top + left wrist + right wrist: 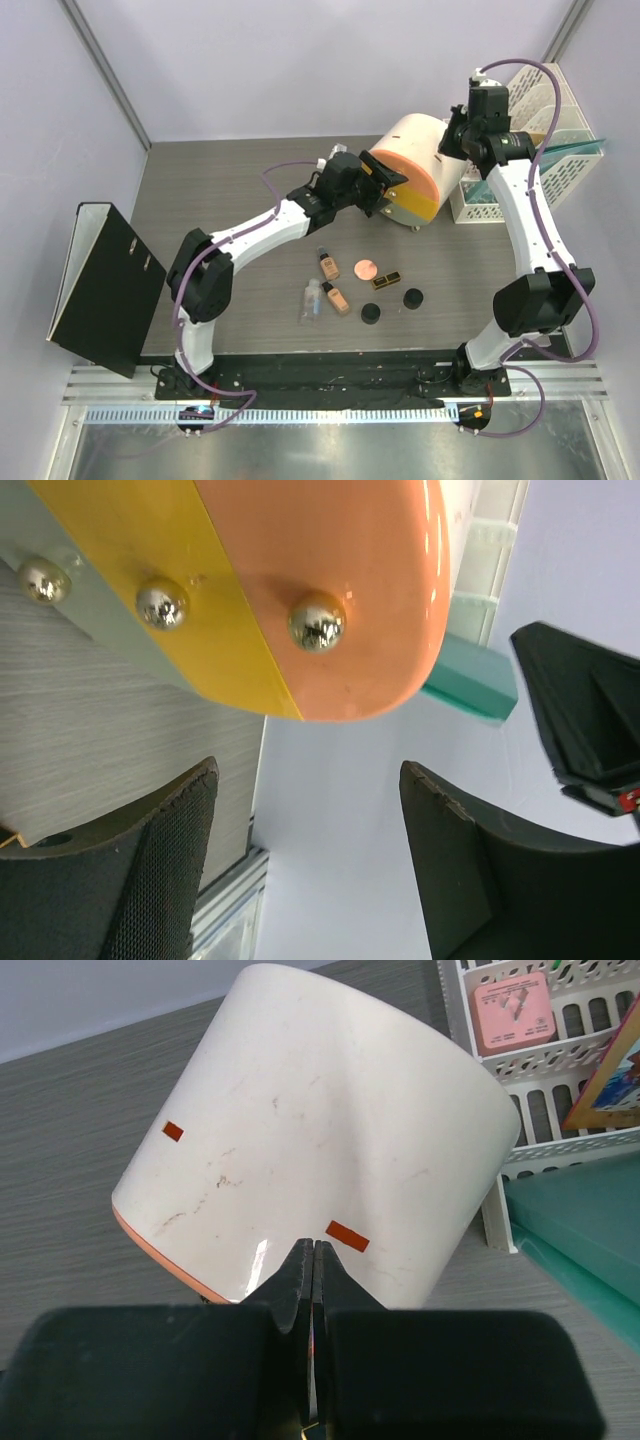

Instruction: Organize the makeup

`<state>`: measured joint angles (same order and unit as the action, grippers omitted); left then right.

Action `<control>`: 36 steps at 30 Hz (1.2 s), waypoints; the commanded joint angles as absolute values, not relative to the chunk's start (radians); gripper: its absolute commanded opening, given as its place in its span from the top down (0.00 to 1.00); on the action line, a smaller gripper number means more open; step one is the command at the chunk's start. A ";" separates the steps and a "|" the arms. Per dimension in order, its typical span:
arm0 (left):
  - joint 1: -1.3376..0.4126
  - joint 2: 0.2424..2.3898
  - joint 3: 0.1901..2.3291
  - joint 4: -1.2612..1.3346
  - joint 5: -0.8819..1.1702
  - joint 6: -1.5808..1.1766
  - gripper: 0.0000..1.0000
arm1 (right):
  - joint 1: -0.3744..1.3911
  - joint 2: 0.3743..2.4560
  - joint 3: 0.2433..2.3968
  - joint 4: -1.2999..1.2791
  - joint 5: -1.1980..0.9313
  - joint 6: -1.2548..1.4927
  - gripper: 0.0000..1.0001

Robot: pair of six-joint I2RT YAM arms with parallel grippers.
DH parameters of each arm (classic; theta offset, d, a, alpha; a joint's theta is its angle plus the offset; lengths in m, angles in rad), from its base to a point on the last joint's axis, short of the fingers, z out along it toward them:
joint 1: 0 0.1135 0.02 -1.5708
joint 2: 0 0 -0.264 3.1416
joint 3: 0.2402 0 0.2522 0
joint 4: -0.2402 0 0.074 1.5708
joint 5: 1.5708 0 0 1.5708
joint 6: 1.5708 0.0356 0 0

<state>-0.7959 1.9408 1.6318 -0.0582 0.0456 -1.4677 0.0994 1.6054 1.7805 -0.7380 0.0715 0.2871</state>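
The makeup lies loose in the middle of the table: two beige bottles [328, 265] [337, 298], a clear bottle [312, 300], a pink compact [367, 268], a black-gold lipstick [386, 279] and two black jars [412, 297] [371, 313]. Behind them stands the cream drum box [415, 150], tilted. My left gripper [385, 183] [308, 772] is open in front of the orange drawer [340, 570], just short of its metal knob [317, 622], with nothing between the fingers. My right gripper [452, 140] [313, 1247] is shut and empty, its tips at the drum's cream wall [320, 1120].
A yellow drawer [180, 550] with its own knob [162, 604] sits beside the orange one. A white slotted basket [520, 150] [540, 1060] with a teal folder [580, 1230] stands right of the drum. A black binder [105, 285] leans at the table's left edge.
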 commanded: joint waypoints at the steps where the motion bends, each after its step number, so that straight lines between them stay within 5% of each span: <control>1: -0.793 1.956 1.651 0.044 -0.061 -1.532 0.27 | 0.100 1.631 1.832 -0.703 0.012 0.288 0.99; 36: -0.792 2.094 1.701 0.175 -0.173 -1.664 0.59 | 0.100 1.681 1.829 -0.690 0.012 0.272 0.99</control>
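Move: Some 6 cm ahead of the left hand, about 2 cm to its right and 3 cm lower, is the orange drawer's knob; the yellow drawer's knob sits roughly 6 cm below that one. From the right hand the orange drawer's knob lies about 9 cm left, 6 cm back and 8 cm down. The drawer unit's middle is about 4 cm left, 2 cm ahead and 10 cm below the right hand, and the white basket some 18 cm right, 3 cm ahead and 12 cm below. Reaching forward about 5 cm and sinking slightly, the left hand brings its fingers around the orange drawer's knob, turning some 15 degrees counter-clockwise and closing from wide to less than half open. The right hand, fingers still shut, eases forward and down a centimetre or two, then stays with its tips at the drawer unit's white top, seeming to steady it. ##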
